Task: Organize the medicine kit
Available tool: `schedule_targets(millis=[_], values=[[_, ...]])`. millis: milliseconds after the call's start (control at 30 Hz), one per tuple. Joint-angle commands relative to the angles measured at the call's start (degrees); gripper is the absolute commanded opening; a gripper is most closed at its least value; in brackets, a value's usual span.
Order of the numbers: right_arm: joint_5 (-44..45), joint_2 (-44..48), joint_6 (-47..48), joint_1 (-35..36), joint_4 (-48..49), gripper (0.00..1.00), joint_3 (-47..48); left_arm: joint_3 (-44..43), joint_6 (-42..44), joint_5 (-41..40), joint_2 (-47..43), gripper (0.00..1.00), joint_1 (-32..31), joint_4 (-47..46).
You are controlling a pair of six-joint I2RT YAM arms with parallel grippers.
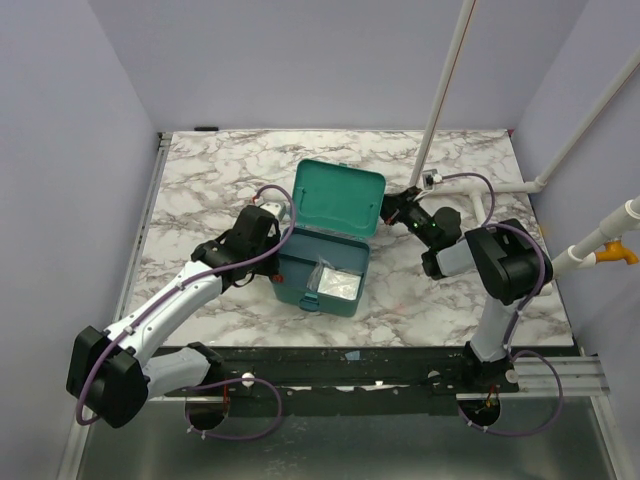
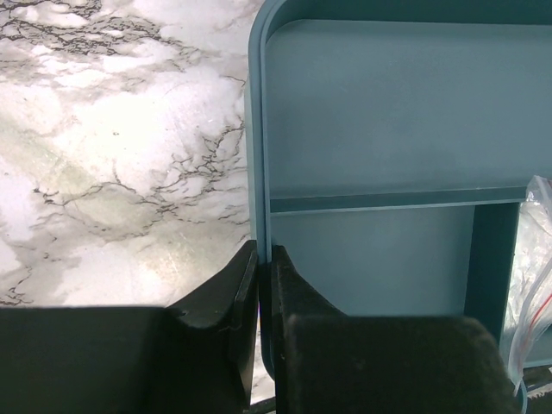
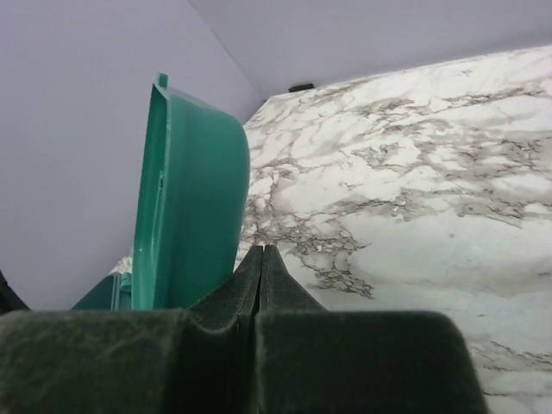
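Note:
The teal-green medicine kit [image 1: 300,268] stands open mid-table with its lid [image 1: 340,198] raised upright. A clear plastic bag [image 1: 335,283] lies inside the box. My left gripper [image 1: 281,228] is shut on the kit's left wall: in the left wrist view the wall [image 2: 259,129] runs between the two fingers, one outside and one inside, at the gripper [image 2: 263,254]. The bag's edge [image 2: 530,259] shows at the right of that view. My right gripper [image 1: 388,210] is shut with nothing in it, just right of the lid. In the right wrist view the lid [image 3: 190,198] stands left of the gripper [image 3: 261,252].
The marble table [image 1: 210,180] is walled on three sides. White pipes [image 1: 445,90] slant up at the back right, and one with an orange fitting [image 1: 620,255] juts in from the right. A divider [image 2: 397,201] splits the box interior.

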State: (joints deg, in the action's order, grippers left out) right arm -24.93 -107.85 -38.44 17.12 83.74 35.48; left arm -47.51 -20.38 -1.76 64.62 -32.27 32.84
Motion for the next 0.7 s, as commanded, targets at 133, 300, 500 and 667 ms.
schedule_targets(millis=[133, 300, 500, 667], values=[[-6.72, 5.61, 2.68, 0.43, 5.47, 0.01, -0.78, -0.28, 0.04, 3.32, 0.71, 0.0, -1.39, 1.27], [-8.74, 8.35, 1.76, 0.5, 5.55, 0.01, -0.85, -1.25, -0.1, 3.53, 0.38, 0.0, -1.39, 1.52], [-10.77, 11.39, 1.57, 0.79, 4.35, 0.01, -1.31, -1.27, -1.04, 3.82, 0.86, 0.0, -1.37, 1.36], [-12.07, 13.22, 2.17, 2.14, 2.9, 0.01, -1.71, -1.53, -2.18, 3.33, 0.18, 0.02, -1.34, 0.93]])
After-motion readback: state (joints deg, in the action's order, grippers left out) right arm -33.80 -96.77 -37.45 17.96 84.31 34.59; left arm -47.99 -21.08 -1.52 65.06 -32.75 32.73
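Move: The lid leans back from the box's far rim. Its middle is about 11 cm left of the right fingertips and 1 cm farther out, at roughly their height. The box's middle lies some 17 cm left, 12 cm back and 9 cm below them, and the white packet in it about 12 cm left and 15 cm back. From the left gripper, pinching the box's left wall, the box's middle is 11 cm right and level fore-and-aft; the lid's middle is about 15 cm right, 15 cm ahead and a little higher. Raise the shut right gripper about 7 cm while drawing it back some 4 cm towards the box, fingertips behind the right end of the lid, pushing it up and over on its hinge. Tip the fingers up roughly 10 degrees and turn them slightly counter-clockwise. Keep the left gripper pinching the box's left wall so that it steadies the box. ##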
